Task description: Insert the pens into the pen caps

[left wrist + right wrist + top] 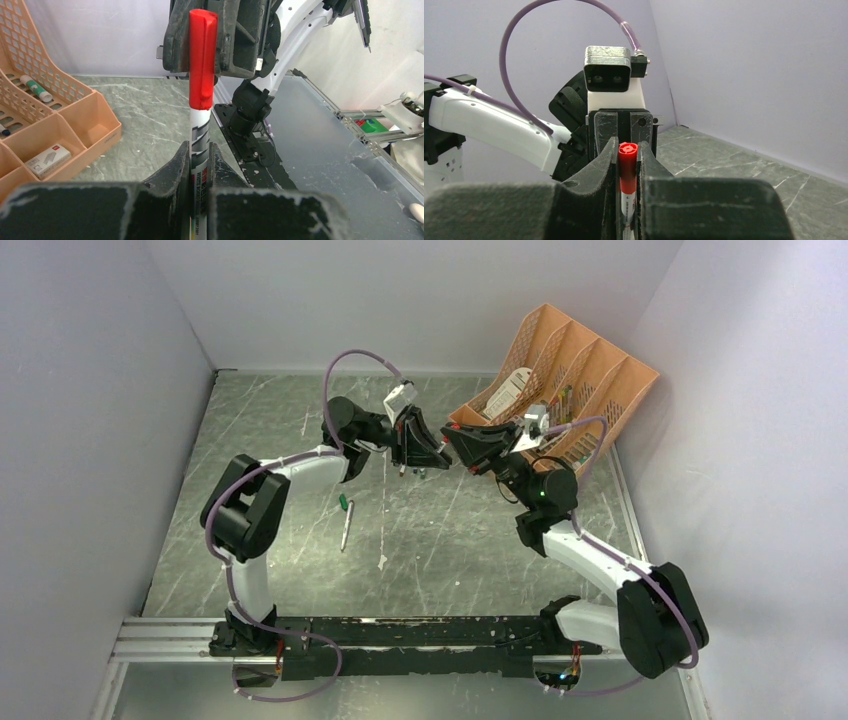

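Observation:
A whitish pen [199,140] with "white board marker" print stands clamped between my left gripper's [200,147] jaws. A red cap [202,55] sits on its end. My right gripper [628,145] is shut on that red cap [627,167], with the white barrel [626,202] showing below it. The two grippers meet tip to tip above the table's middle, left [432,455] and right [455,450]. Another whitish pen [345,532] lies on the table with a green cap [343,502] at its far end; I cannot tell whether they are joined.
An orange organiser [560,390] with pens and small boxes stands at the back right, and shows in the left wrist view [55,125]. A small white scrap [382,562] lies near the table's middle. Grey walls close in left, back and right.

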You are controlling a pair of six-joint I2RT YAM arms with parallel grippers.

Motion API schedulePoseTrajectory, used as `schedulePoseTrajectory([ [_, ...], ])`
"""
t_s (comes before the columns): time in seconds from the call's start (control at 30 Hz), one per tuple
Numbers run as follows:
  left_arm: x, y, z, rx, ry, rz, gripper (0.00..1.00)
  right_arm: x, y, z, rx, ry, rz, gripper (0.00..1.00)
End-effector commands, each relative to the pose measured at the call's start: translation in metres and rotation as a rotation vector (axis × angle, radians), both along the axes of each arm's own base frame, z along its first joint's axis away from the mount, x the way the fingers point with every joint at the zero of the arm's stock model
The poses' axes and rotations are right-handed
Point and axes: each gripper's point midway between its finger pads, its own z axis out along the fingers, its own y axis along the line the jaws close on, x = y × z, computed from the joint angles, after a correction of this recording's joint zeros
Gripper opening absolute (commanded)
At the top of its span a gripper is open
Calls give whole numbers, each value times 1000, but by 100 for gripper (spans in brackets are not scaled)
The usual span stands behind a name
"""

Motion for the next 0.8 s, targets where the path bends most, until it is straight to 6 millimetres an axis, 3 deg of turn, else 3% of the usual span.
schedulePoseTrajectory([
  [0.0, -6, 0, 132, -346, -205, 180, 7, -65, 40, -162, -362, 513, 342, 0],
  [0.13, -9, 1, 110, -302, -175, 184, 7, -58, 39, -126, -314, 445, 304, 0],
  [0.23, -11, 3, 92, -268, -149, 195, 7, -51, 36, -97, -261, 394, 261, 14],
  [0.3, -12, 4, 77, -237, -124, 207, 7, -48, 34, -78, -230, 358, 240, 15],
  [0.37, -10, 5, 58, -196, -87, 236, 7, -45, 32, -62, -205, 332, 222, 17],
  [0.43, -5, 7, 34, -156, -50, 280, 7, -43, 29, -50, -182, 310, 196, 28],
  [0.53, 0, 14, 3, -119, 13, 328, 7, -39, 22, -47, -170, 307, 144, 44],
  [0.63, 7, 22, -13, -107, 60, 369, 7, -37, 12, -52, -159, 321, 94, 50],
  [0.77, 52, 24, -56, 41, 104, 584, 7, -36, -7, -59, -149, 339, -5, 51],
])
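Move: The right fingers hold the red cap, which already sits on the pen in the left fingers. From the left hand, the cap is some 5 cm above and 1 cm ahead; the free table spot beside the capped pens is roughly 16 cm ahead, 1 cm left and 27 cm below. The capped pens lie about 17 cm ahead and 5 cm left; the loose green cap is some 5 cm ahead and 20 cm left, equally low. Open the right gripper off the red cap as both hands rise a little and draw back, then sink it back and down, some 7 cm down from its peak, tipping the fingers downward. Keep the left grip on the pen and bring it down and slightly forward and left towards the capped pens, turning about 20 degrees counter-clockwise. ##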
